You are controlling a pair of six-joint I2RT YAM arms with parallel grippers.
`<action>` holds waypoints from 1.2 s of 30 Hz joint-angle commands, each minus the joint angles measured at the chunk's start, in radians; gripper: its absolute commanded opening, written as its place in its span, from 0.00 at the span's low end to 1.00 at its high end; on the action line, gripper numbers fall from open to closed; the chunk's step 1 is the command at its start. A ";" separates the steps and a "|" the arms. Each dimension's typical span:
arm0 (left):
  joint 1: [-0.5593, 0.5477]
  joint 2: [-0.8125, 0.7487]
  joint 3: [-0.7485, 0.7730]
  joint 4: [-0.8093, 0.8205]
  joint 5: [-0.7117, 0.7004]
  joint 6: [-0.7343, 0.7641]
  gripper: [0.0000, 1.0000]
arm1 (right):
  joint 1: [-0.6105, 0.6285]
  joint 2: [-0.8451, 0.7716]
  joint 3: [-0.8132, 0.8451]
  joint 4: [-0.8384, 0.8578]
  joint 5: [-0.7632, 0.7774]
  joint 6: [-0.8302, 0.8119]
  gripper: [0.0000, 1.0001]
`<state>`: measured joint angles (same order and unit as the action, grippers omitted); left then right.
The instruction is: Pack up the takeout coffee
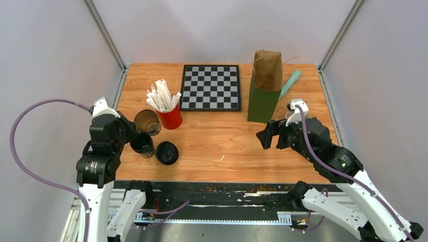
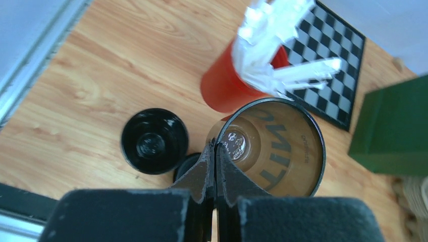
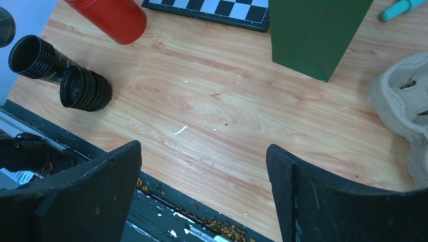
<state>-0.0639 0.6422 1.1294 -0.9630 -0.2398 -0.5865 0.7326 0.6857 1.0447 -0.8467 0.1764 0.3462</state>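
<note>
A stack of small black takeout coffee cups and a stack of black lids stand at the front left. The cups look open-topped; the lids are round. Both show in the left wrist view, the cups and the lids, and in the right wrist view (image 3: 35, 58) (image 3: 86, 88). My left gripper (image 1: 135, 126) (image 2: 216, 145) is shut on the rim of a translucent brown cup (image 1: 147, 122) (image 2: 275, 146) just behind them. My right gripper (image 1: 266, 135) (image 3: 203, 151) is open and empty above bare wood. The green and brown paper bag (image 1: 266, 85) (image 3: 315, 35) stands at the back right.
A red cup of white wrapped straws (image 1: 170, 116) (image 2: 224, 85) stands beside the brown cup. A checkerboard (image 1: 211, 86) lies at the back. A teal object (image 1: 290, 82) lies right of the bag. A cardboard cup carrier (image 3: 404, 106) sits at the right.
</note>
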 commanded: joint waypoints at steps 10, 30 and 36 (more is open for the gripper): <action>-0.245 0.150 -0.033 0.121 0.356 0.008 0.00 | 0.006 -0.033 0.015 0.069 0.101 -0.014 0.93; -0.884 0.664 -0.095 0.666 0.055 0.030 0.00 | 0.006 -0.154 -0.038 0.008 0.076 0.043 0.93; -0.884 0.741 -0.160 0.787 0.081 0.041 0.00 | 0.005 -0.161 -0.036 -0.017 0.062 0.046 0.93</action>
<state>-0.9428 1.3502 0.9813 -0.3416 -0.1795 -0.5690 0.7326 0.5331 1.0088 -0.8600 0.2512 0.3737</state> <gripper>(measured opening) 0.008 0.931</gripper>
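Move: The left hand already holds a takeout cup by its rim. The open table spot it goes for is about 34 cm to its right, 2 cm ahead and 27 cm below. The cup stack is almost directly beneath, 20 cm down and 1 cm back and left. The lid stack is roughly 10 cm right and 4 cm back, the red straw cup about 11 cm right and 13 cm ahead. From the right hand the spot is some 13 cm left, 4 cm ahead and 25 cm down. Sweeping right across the near side of the red straw cup, the left hand carries the pinched cup about 31 cm towards the open table before the chessboard, sinking some 15 cm, steepest at the end. Its wrist swings about 55 degrees clockwise and tips down a little; the fingers stay shut on the rim. The open right hand eases about 3 cm right, rising slightly. ##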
